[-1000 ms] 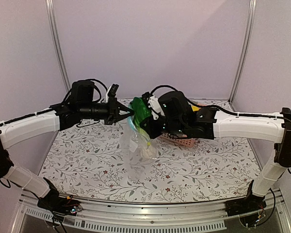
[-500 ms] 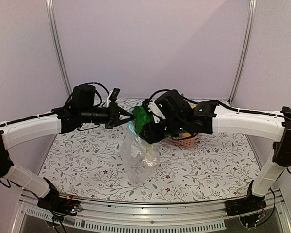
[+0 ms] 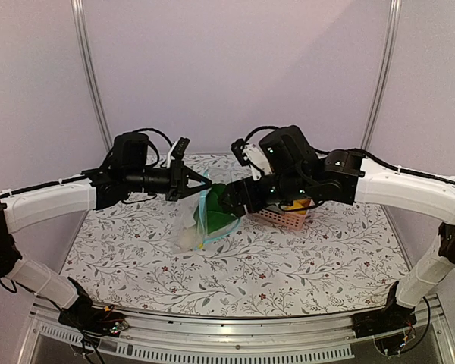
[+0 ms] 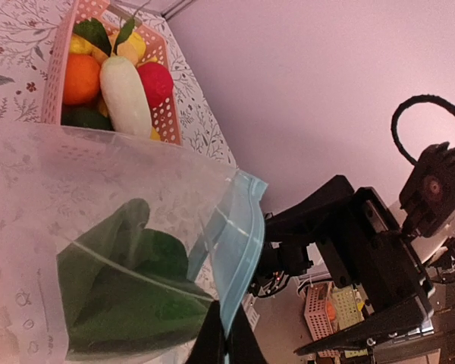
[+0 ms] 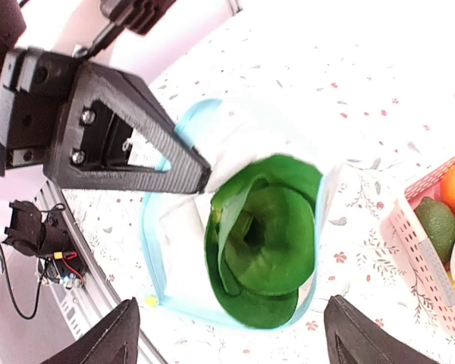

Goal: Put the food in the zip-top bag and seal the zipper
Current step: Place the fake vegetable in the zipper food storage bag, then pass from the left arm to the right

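The zip-top bag (image 3: pixel 194 221) hangs from my left gripper (image 3: pixel 202 184), which is shut on its light-blue zipper (image 4: pixel 240 250) edge. A bok choy (image 5: pixel 264 241) sits inside the bag, green leaves up at the open mouth and its white stem low in the bag (image 3: pixel 185 238). My right gripper (image 5: pixel 235 337) is open just above the mouth, holding nothing, its fingertips (image 5: pixel 115 339) wide either side. More food lies in the pink basket (image 4: pixel 165 114): a red round fruit (image 4: pixel 156 82) and an orange round fruit (image 4: pixel 81 78).
The pink basket (image 3: pixel 282 217) stands on the flowered table behind my right arm (image 3: pixel 398 186). It also holds a white vegetable (image 4: pixel 124 92), a yellow piece and dark green items. The table's near rail (image 3: pixel 235 334) runs along the front.
My right gripper has opened and let go of the bok choy, which dropped into the bag. The right arm drew up and to the right; the bag's bottom swung left.
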`<state>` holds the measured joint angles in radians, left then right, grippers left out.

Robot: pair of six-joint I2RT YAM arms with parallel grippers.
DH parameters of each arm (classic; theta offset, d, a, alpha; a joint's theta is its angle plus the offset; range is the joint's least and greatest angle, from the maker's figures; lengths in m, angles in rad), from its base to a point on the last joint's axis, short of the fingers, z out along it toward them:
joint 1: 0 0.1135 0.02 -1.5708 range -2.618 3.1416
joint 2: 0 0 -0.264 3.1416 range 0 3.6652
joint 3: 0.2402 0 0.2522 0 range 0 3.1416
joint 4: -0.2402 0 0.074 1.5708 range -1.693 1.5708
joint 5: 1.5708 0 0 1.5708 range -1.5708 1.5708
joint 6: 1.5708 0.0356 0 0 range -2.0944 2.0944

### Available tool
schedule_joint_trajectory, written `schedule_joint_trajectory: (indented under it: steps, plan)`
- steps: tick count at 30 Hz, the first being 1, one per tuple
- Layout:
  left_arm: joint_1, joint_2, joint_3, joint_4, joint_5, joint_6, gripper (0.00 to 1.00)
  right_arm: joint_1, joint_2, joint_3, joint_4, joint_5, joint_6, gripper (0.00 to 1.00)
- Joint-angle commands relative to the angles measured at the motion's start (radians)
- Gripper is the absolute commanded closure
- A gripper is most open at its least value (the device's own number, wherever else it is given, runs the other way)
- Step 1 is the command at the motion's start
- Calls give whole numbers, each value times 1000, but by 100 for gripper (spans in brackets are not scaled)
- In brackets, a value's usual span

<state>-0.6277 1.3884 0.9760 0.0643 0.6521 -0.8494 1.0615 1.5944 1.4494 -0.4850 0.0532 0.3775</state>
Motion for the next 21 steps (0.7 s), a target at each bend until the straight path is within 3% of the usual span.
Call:
schedule_joint_trajectory:
  steps: [1, 4, 11, 17, 21]
  plan:
    - [5, 0, -10, 11, 7, -2, 100, -12, -52, -58, 23, 143, 42, 17]
    - [6, 0, -5, -3, -5, -3, 100, -31, -89, -148, 67, 175, 80, 20]
    - [6, -4, 2, 2, -3, -14, 100, -38, -124, -282, 193, 67, 139, 40]
    - [6, -2, 9, -3, 0, -14, 100, -38, -96, -288, 226, 111, 173, 55]
    - [6, -1, 10, -4, 0, -13, 100, -37, -64, -260, 235, 127, 174, 59]
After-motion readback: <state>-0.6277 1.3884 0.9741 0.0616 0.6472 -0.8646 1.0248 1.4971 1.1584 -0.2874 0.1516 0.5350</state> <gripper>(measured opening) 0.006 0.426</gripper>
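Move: The right hand is empty and spread above the bag's mouth. The bag's free zipper rim lies about 6 cm below it and 1 cm ahead, neither left nor right. The green vegetable, already in the bag, is some 4 cm to the hand's left, 1 cm ahead and 7 cm below. The basket stands roughly 16 cm to the right, 12 cm ahead and 19 cm lower. From the left hand, the free rim is about 9 cm right, 4 cm back and 8 cm below. Out to the right and down, after a brief rise, the right hand draws away from the vegetable by about 4 cm and ends some 5 cm lower, just outside the free rim, easing slightly back up and left at the last. Its wrist turns clockwise about 10 degrees while the wide-open fingers close to roughly half. The left hand stays put, still pinching the other side of the rim. ##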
